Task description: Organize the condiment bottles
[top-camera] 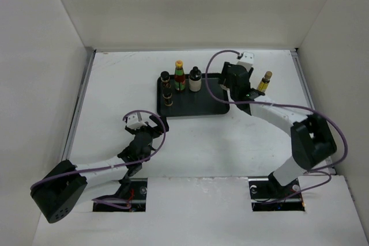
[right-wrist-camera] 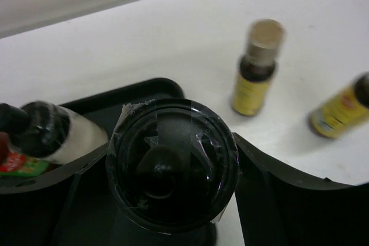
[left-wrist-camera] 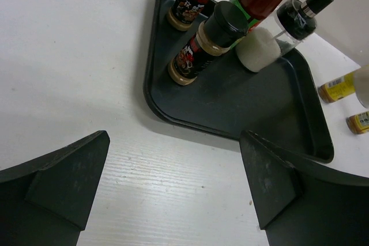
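Note:
My right gripper (right-wrist-camera: 173, 156) is shut on a black-capped condiment bottle (right-wrist-camera: 173, 168), seen from above, with fingers (right-wrist-camera: 256, 171) pressed against both sides of its taped cap. It hangs over the right back corner of the black tray (top-camera: 199, 106), and the right gripper (top-camera: 235, 80) hides the bottle from the top camera. On the tray stand two short dark jars (top-camera: 166, 76) (top-camera: 168, 97), a green-red bottle (top-camera: 179, 75) and a whitish black-capped bottle (top-camera: 195, 80). Two slim brown yellow-labelled bottles (right-wrist-camera: 256, 67) (right-wrist-camera: 340, 110) stand on the table right of the tray. My left gripper (left-wrist-camera: 174, 142) is open and holds nothing.
The left gripper (top-camera: 151, 126) hovers over bare table just off the tray's front left corner. White walls close in the table at the back and both sides. The right half of the tray (left-wrist-camera: 248, 102) holds no bottles.

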Robot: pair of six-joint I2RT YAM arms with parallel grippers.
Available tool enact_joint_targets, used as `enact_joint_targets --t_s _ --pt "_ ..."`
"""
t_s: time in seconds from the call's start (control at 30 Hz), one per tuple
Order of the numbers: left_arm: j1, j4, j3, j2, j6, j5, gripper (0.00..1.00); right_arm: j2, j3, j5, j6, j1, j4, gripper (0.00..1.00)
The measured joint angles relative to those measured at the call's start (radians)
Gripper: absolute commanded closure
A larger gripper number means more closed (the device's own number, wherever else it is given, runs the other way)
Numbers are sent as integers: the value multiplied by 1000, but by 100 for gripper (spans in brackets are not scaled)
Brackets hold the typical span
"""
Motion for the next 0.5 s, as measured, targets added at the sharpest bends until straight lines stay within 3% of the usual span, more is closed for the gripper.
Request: enact_joint_targets --t_s 0.23,0.5 --pt "0 0 0 0 0 0 0 298 232 -69 -23 16 29 32" --pt "0 0 0 0 0 0 0 425 290 -109 -26 17 5 28"
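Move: My right hand already holds the salt shaker high over the tray's right end. The free spot for it lies about 7 cm ahead, 6 cm left and 17 cm below. The first shaker stands some 7 cm left of that spot. A yellow-labelled bottle stands off the tray, 9 cm ahead and 7 cm right of my hand. From my left hand the spot is roughly 23 cm ahead, 26 cm right and 8 cm below. I keep my right-hand grip on the shaker and sweep forward and left, about 6 cm each way, bringing it in beside the first shaker. The motion then bends into a descent of about 8 cm towards the tray floor, slowing towards the end. On the way my fingers tip down some 10 degrees and my wrist turns slightly counter-clockwise. ##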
